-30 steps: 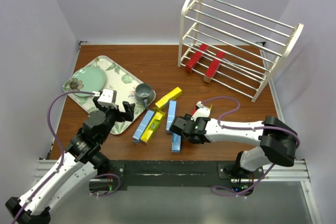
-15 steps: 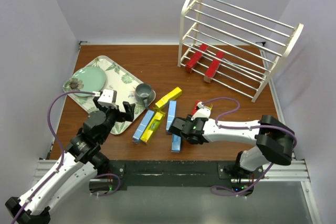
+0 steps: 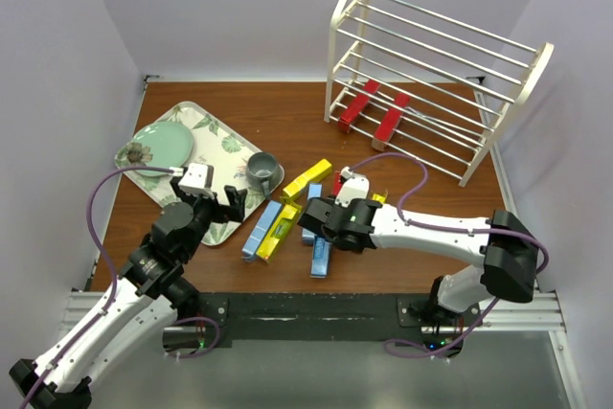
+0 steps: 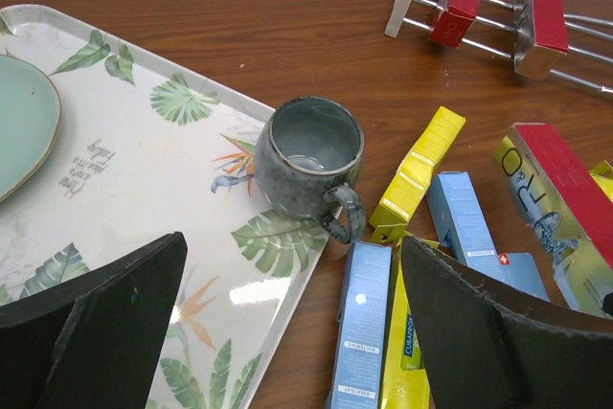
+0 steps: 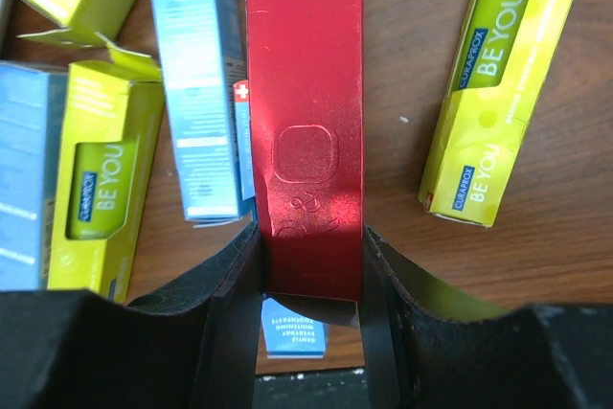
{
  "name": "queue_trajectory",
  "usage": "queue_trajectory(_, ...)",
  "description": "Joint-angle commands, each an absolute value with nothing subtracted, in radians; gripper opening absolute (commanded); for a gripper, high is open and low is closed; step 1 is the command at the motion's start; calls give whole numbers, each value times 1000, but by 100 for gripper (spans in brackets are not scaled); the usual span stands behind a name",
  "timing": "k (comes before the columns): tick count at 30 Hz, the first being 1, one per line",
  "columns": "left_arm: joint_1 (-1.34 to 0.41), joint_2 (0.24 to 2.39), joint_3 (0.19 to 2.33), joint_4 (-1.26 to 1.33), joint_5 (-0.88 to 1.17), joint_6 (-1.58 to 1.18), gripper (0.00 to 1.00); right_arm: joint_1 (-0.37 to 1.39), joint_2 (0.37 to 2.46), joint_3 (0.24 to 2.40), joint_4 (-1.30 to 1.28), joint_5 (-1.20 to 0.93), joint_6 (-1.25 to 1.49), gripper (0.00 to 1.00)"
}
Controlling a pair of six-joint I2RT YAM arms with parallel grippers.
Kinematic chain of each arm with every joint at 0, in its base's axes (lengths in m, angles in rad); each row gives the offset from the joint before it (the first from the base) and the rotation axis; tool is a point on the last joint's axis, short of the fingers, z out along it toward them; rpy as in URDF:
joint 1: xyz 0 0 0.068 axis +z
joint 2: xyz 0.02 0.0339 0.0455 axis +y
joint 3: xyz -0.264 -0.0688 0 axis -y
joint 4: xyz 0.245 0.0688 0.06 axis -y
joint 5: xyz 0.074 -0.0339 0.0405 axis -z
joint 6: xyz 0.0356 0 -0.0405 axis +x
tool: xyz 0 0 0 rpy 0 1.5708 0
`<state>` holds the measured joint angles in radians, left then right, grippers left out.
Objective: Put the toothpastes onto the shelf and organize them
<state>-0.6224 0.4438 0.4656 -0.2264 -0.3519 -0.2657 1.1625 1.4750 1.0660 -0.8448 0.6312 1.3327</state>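
Observation:
My right gripper (image 5: 309,233) is shut on the near end of a red toothpaste box (image 5: 306,112), which reaches away from the fingers above the loose pile. In the top view this gripper (image 3: 330,206) is at mid-table. Around it lie light blue boxes (image 5: 192,83) (image 3: 261,230) and yellow boxes (image 5: 503,74) (image 3: 306,179). Two more red boxes (image 3: 357,104) (image 3: 390,120) lie on the lowest tier of the white shelf (image 3: 436,40) at the back right. My left gripper (image 4: 292,241) stands open over the tray's edge, holding nothing.
A grey mug (image 4: 311,155) stands at the corner of the leaf-patterned tray (image 4: 144,141), close to the boxes. A pale green plate (image 4: 19,122) lies on the tray. White walls close in the table on three sides.
My right gripper has shut on the red box and lifted it, over the blue and yellow boxes. The left arm has not moved.

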Motion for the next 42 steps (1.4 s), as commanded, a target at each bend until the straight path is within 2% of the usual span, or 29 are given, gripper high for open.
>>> queue_trajectory(1,-626,445,506,-204,-354,-250,100,1120,1385,1106,-905,687,1249,24)
queue_trajectory(10,-627,443,506,-204,-353,-252,100,861,1192,1043,-904,687,1066,22)
queue_trajectory(16,-626,439,508,-204,-348,-252,100,680,1155,1002,-818,627,935,22)
queue_trajectory(42,-626,459,511,-212,-347,-249,100,226,1436,1005,-293,514,565,23)
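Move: The right hand already holds a red toothpaste; the free shelf space right of the two shelved reds lies some 23 cm ahead, 22 cm right and slightly below. The nearer shelved red is about 26 cm ahead, 13 cm right; the loose yellow box is 9 cm right and 2 cm back, a blue box level and 5 cm left, both 6 cm lower. From the idle left hand, that space is roughly 19 cm ahead, 48 cm right, 12 cm down. Right hand arcs the gripped red toothpaste about 22 cm right, 17 forward towards the shelf gap, turning clockwise. ##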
